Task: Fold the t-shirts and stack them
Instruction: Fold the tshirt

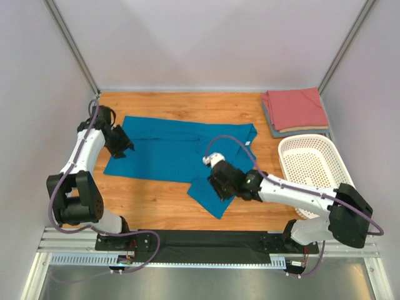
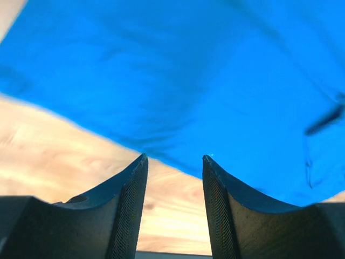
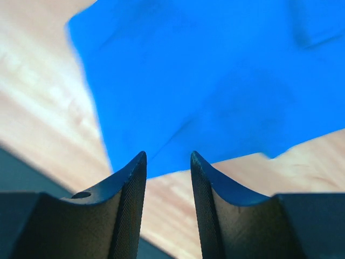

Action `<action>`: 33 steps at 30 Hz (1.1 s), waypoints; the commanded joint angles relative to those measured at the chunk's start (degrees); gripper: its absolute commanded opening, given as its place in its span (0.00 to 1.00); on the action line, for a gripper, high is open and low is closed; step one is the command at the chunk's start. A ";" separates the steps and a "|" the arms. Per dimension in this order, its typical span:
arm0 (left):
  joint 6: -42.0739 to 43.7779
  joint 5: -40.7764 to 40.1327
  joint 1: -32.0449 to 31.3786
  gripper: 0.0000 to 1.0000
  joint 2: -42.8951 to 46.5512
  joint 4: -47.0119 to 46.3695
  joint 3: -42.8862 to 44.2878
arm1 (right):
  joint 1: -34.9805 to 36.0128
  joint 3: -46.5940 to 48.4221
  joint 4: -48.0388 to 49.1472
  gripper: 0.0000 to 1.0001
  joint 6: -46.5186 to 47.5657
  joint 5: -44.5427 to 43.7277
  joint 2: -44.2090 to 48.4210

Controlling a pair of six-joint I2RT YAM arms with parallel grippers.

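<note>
A teal-blue t-shirt (image 1: 175, 150) lies spread across the wooden table, partly folded, one sleeve reaching toward the front. My left gripper (image 1: 120, 145) hangs over the shirt's left edge (image 2: 178, 81), jaws open with only bare wood between them. My right gripper (image 1: 220, 184) hovers above the front sleeve (image 3: 215, 81), also open and holding nothing. At the back right, a folded salmon-red t-shirt (image 1: 295, 109) rests on a folded grey-blue t-shirt (image 1: 279, 132), of which only the edge shows.
A white perforated basket (image 1: 311, 166) stands at the right, in front of the folded stack. Grey walls enclose the table on three sides. The black base rail (image 1: 200, 240) runs along the near edge.
</note>
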State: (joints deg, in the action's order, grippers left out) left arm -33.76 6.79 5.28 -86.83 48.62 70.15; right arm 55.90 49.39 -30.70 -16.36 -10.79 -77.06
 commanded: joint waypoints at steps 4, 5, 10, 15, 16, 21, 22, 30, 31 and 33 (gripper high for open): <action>-5.09 -0.65 7.63 0.58 8.60 -2.56 -8.26 | 11.42 -3.50 1.17 0.40 -2.35 -3.10 -1.07; -5.00 0.06 8.25 0.58 8.60 -2.83 -8.80 | 12.99 -3.77 1.34 0.40 -2.53 -2.67 -1.77; -2.55 0.69 10.89 0.58 6.24 -2.65 -9.50 | 16.78 -5.62 3.10 0.40 -4.47 -2.31 -4.41; -1.49 -0.19 11.77 0.57 5.00 -3.36 -10.12 | 18.37 -6.23 3.89 0.40 -4.73 -1.35 -6.00; -1.31 -0.46 11.86 0.57 4.83 -3.36 -10.21 | 18.54 -6.32 4.85 0.40 -4.73 -0.99 -6.61; -0.52 -3.44 11.86 0.57 4.65 -3.71 -11.00 | 18.54 -7.37 5.74 0.36 -5.26 -0.90 -8.20; -0.52 -3.97 11.86 0.57 4.74 -3.71 -11.17 | 18.54 -7.55 5.91 0.33 -5.44 -1.08 -8.37; 0.36 -1.34 12.12 0.56 3.34 -6.61 -13.28 | 18.37 -6.67 4.51 0.00 -6.58 -4.33 -9.69; 0.62 -1.25 12.21 0.56 2.90 -6.35 -13.20 | 18.28 -6.41 3.81 0.00 -6.75 -4.24 -9.34; 0.71 -2.47 12.91 0.56 1.84 -5.39 -12.85 | 18.37 -5.71 3.10 0.00 -7.02 -3.46 -7.42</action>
State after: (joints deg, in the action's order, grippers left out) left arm -34.35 4.45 16.93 -83.77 43.92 57.21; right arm 74.13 42.74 -25.82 -22.22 -13.43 -85.08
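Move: The near sleeve's tip lies about 8 cm back and 1 cm left of the right hand, 7 cm below it. From that hand, the armpit is some 8 cm ahead and 13 cm left, and the folded-in sleeve about 21 cm straight ahead. From the left hand, the shirt's near left corner lies about 15 cm left, 2 cm back and 12 cm down; the far left corner is 23 cm ahead and 7 cm left. Back and down towards the near sleeve's tip goes the right hand, about 9 cm back and 7 cm lower, turning slightly counter-clockwise; it slows there and closes its part-open fingers, pinching the cloth. The left hand, fingers still open, swings left and back, then sinks, ending some 5 cm lower near the near left corner. ##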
